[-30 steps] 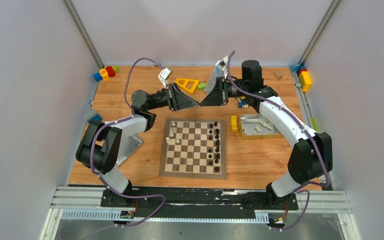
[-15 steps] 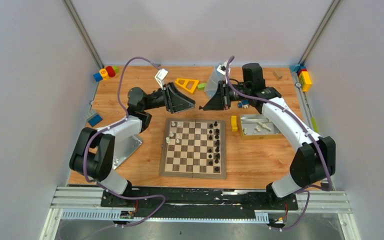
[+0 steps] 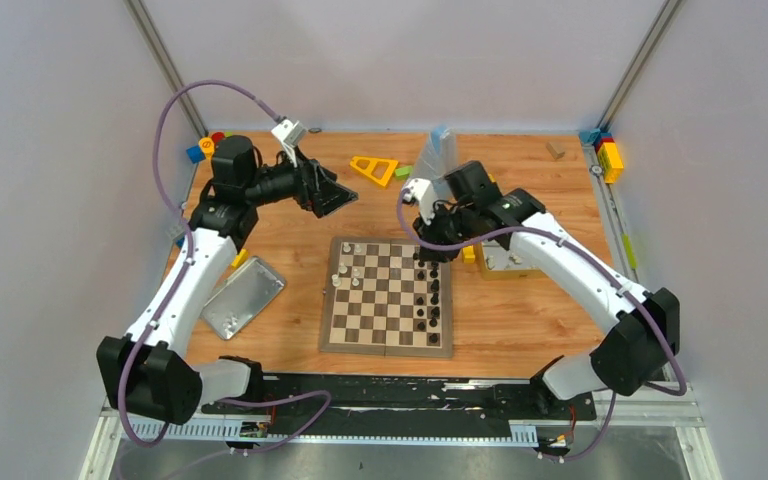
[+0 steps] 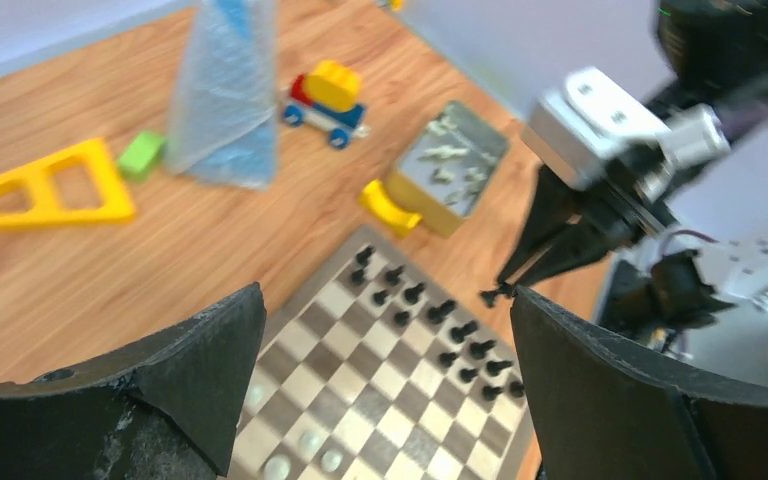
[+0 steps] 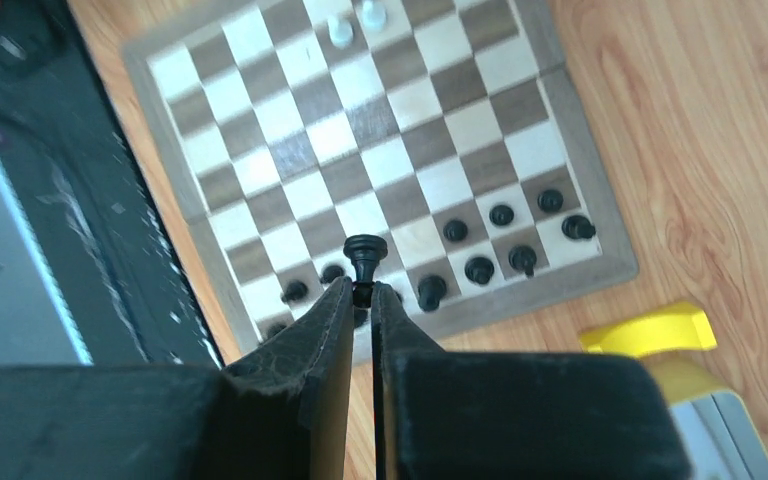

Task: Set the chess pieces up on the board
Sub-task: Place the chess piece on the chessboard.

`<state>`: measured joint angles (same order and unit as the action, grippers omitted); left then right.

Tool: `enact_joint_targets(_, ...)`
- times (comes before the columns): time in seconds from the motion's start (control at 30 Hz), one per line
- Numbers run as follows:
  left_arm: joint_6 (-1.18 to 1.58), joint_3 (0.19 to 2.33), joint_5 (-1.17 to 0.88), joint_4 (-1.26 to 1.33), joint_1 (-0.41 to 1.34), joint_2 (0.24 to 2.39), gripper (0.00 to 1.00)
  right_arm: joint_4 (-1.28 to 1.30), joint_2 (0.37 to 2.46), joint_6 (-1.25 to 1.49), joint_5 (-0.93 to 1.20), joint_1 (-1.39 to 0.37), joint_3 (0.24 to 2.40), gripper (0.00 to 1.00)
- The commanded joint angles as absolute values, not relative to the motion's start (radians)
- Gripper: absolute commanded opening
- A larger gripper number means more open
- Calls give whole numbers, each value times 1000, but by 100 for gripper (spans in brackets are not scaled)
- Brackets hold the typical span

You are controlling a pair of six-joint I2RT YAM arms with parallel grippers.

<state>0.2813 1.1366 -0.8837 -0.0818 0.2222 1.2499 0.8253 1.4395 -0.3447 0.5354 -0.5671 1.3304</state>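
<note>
The board (image 3: 385, 322) lies flat at the table's middle. Several black chess pieces (image 3: 427, 290) stand along its right side, and a few white ones (image 3: 345, 268) at its far left corner. My right gripper (image 5: 362, 291) is shut on a black piece (image 5: 364, 254) and hangs over the board's black side, above the far right corner (image 3: 422, 240). The left wrist view also shows this piece (image 4: 493, 296) pinched at the tips of those fingers. My left gripper (image 4: 385, 295) is open and empty, raised behind the board's far left (image 3: 343, 196).
A yellow-sided tin box (image 3: 505, 262) holding cream pieces sits right of the board, partly under my right arm. A silver lid (image 3: 243, 297) lies to the left. A clear plastic bag (image 3: 438, 158), a yellow triangle (image 3: 373, 168) and coloured blocks (image 3: 210, 147) stand at the back.
My left gripper has opened and drawn back to the left. My right arm has swung down from beside the bag to above the board's black side, still shut.
</note>
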Motion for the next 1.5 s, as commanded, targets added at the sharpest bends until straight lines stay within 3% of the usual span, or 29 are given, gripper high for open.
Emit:
enact_joint_targets(0.0,104,1188,-726,-373,152,1183,100,962,1497,-460,209,-673,1396,0)
enact_joint_targets(0.27,103,1214,-633,-462,48,1121,100,1062,1695,-512,-80,-829,1466,1)
enact_joint_targets(0.47,88,1217,-622,-516,7,1102,100,1096,1808,-554,-180,-894,1524,0)
enact_joint_targets(0.83,116,1192,-718,-497,-70,1089,100,1145,1934,-569,-216,-929,1597,0)
enact_joint_targets(1.47,148,1174,-774,-464,-102,1088,100,1158,1970,-571,-191,-940,1587,0)
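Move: The empty square for the black pawn, a gap in the inner row of black pieces, lies about 16 cm almost straight below the right hand, 1 cm nearer the base. One black pawn stands a square (some 2.5 cm) beyond it, another a square nearer; an outer-row black piece stands a square to its right. From the left hand the gap is some 12 cm right, 8 cm back and 28 cm down. The black pawn, still pinched in the right fingers, is lowered about 12 cm towards the gap between the standing black pawns, fast at first and then slowing to a creep, while the wrist swings round by some 55 degrees until the fingers point straight down. The left hand, empty and wide open, draws off about 12 cm to its left, turning counter-clockwise. ##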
